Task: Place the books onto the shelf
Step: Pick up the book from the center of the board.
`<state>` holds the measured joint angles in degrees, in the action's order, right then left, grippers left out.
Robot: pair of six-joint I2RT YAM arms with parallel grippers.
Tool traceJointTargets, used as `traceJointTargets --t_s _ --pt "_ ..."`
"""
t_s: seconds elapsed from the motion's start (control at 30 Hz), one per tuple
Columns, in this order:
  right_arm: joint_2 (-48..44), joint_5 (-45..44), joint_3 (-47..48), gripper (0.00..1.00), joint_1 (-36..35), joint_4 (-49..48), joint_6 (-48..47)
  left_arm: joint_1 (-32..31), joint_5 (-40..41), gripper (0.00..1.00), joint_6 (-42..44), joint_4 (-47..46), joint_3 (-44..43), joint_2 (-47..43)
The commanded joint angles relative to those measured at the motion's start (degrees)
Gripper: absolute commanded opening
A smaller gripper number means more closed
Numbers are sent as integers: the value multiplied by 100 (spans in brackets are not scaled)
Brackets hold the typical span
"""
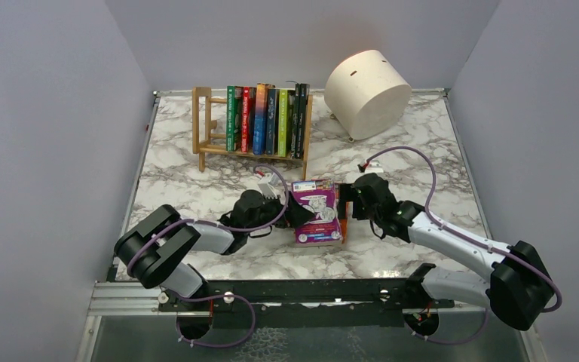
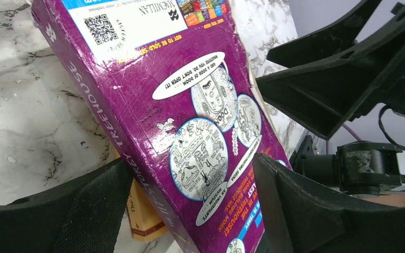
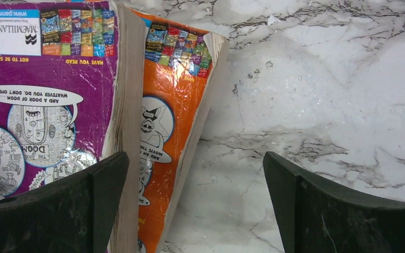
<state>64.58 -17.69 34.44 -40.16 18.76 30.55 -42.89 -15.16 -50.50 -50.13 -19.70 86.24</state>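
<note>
A purple book [image 1: 317,207] lies on an orange book [image 1: 342,228] at the table's middle. My left gripper [image 1: 295,213] is at its left, spine edge, jaws apart. In the left wrist view its right finger [image 2: 306,211] overlaps the purple book's [image 2: 153,79] cover. The left finger [image 2: 95,211] stands beside the spine, with a sliver of the orange book [image 2: 142,216] between. My right gripper [image 1: 349,202] is wide open at the right edge. Its left finger [image 3: 84,205] is by the purple book's [image 3: 47,95] page edge, the orange book [image 3: 163,121] between the jaws. The shelf [image 1: 203,121] holds several upright books [image 1: 268,121].
A cream cylindrical drum [image 1: 366,92] lies tipped at the back right, beside the shelf. Marble tabletop [image 1: 422,173] extends to the right of the two books. Grey walls close the table on three sides.
</note>
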Motion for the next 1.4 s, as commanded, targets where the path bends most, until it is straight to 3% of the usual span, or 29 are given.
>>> traceJointTargets --t_s 0.0,0.67,0.8,1.0,1.3,1.37 --pt "102 420 -70 98 -9 -407 -90 -86 -145 75 -31 -535 59 -467" --pt "-166 851 -223 96 -18 -867 -221 -471 -11 69 -73 -654 -217 -362" --pt "-276 950 -284 96 -16 -937 -286 -537 128 64 -76 -707 -293 -276" --pt "-414 910 -346 96 -22 -945 -303 -579 201 46 -109 -735 -354 -182" --pt "-644 628 -313 96 -24 -602 -270 -598 264 0 -65 -737 -202 -388" --pt "-713 491 -281 96 -22 -458 -217 -606 255 0 -56 -727 -132 -509"
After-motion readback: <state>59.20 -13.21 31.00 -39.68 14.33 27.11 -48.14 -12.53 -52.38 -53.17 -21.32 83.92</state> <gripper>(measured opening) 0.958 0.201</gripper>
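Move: The purple book on top of the pile is the left hand's aim. Its middle lies about 3 cm to the right and 1 cm below, hardly ahead or back, with the spine edge between the open fingers. The orange book beneath is centred some 5 cm right and 4 cm below that hand, the yellow book about 3 cm right, 1 cm back and 6 cm below. From the right hand, the purple book's middle is roughly 11 cm left, 3 cm back and 1 cm below. The left fingers pinch the purple book's spine side, one below and one on the cover, closing from wide open only at the end. Before that the hand lifts about 1.5 cm, eases back, then goes right and up again, roughly 4 cm higher in all. The right hand, still wide open, keeps its left finger at the page edge, easing about 1 cm left and then rising 1 cm. ##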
